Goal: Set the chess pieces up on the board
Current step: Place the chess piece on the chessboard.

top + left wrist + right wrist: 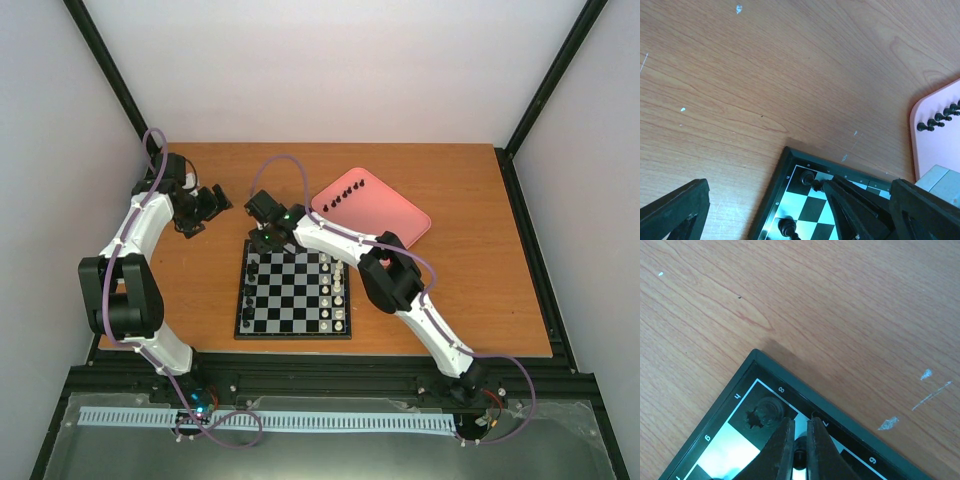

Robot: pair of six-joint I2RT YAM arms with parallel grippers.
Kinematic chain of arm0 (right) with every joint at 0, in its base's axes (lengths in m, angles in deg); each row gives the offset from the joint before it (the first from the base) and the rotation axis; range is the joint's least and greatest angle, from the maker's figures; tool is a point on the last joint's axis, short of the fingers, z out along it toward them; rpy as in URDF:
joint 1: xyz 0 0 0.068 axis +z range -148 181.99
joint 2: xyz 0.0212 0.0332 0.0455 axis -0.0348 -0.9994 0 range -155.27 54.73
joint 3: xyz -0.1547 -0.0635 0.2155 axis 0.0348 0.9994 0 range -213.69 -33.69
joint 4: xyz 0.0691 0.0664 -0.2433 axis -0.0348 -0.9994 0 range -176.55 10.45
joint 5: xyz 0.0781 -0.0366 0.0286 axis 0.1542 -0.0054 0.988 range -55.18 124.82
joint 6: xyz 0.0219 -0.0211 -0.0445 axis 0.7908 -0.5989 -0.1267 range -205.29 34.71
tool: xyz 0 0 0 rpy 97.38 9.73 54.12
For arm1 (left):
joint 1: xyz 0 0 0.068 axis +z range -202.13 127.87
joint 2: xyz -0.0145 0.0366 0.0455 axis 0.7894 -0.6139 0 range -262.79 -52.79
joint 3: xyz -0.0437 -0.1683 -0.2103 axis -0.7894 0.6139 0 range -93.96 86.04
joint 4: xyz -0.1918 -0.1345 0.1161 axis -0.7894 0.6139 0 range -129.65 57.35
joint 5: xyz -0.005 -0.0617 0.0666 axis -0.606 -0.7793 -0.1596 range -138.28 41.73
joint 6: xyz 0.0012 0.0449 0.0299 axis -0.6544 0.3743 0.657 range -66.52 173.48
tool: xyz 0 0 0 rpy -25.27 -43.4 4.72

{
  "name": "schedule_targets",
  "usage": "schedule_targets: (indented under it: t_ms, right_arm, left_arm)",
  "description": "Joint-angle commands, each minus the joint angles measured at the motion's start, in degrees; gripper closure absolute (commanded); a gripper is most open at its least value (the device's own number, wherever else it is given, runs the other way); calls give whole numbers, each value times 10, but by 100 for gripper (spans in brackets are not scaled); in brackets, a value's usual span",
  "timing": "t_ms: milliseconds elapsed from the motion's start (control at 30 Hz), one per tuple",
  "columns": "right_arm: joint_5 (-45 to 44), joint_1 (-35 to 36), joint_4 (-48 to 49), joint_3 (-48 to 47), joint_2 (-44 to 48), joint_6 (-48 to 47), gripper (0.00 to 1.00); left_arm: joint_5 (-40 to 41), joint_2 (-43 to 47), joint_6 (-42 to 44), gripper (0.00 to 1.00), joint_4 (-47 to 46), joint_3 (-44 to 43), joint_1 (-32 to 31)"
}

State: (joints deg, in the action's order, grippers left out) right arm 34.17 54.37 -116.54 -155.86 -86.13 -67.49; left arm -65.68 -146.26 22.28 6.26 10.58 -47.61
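Observation:
The board (292, 290) lies mid-table, with black chess pieces (250, 285) down its left column. My right gripper (268, 243) hangs over the board's far-left corner (755, 357), shut (800, 421) and empty over a tiny black chess piece (800, 457) on the second square. Another black piece (762, 414) stands on the corner square beside it. In the left wrist view the same corner piece (806, 176) and another black piece (816, 186) show. My left gripper (205, 205) is open over bare table left of the board, its fingers (675, 210) wide apart.
A pink tray (395, 215) at the back right holds several black pieces (345, 193), also seen in the left wrist view (940, 117). White pieces (338, 295) fill the board's right columns. The right arm (390, 270) crosses the board's far right corner.

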Motion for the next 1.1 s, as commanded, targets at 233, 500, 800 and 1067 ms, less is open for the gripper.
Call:
schedule_targets:
  t_ms: [233, 500, 800, 1067]
  right_arm:
    - [-23, 4, -9, -13, -8, -3, 71]
    - [-37, 4, -15, -12, 13, -9, 63]
    - [-43, 4, -27, -11, 58, -30, 53]
    - [-55, 1, -27, -5, 108, -29, 48]
  left_arm:
    - [-9, 9, 13, 0, 1, 1, 5]
    - [-8, 10, 13, 0, 2, -2, 5]
    - [-4, 6, 13, 0, 3, -6, 5]
    - [-6, 3, 12, 0, 2, -9, 5]
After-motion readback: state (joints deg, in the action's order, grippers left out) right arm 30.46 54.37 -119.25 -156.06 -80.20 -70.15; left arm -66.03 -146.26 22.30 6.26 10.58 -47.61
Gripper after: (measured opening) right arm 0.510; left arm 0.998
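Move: Between the right fingertips, about 1 cm under the hand point, is the held black chess piece, over the light square beside the board's far-left corner. The corner piece stands some 3 cm to the hand's left, level with it; a left-edge piece is about 3 cm left and 6 cm back, and the nearest white piece roughly 14 cm right in the same row. From the left hand, the held piece lies about 12 cm right, 4 cm back and 10 cm lower. Opening its nearly shut fingers to about half, the right hand lets go of the black chess piece on the light square beside the corner piece, staying low and easing only about 1 cm to the right. Once they are apart it lifts nearly straight up off the board, about 6 cm and quickening, tilting back some 5 degrees. ##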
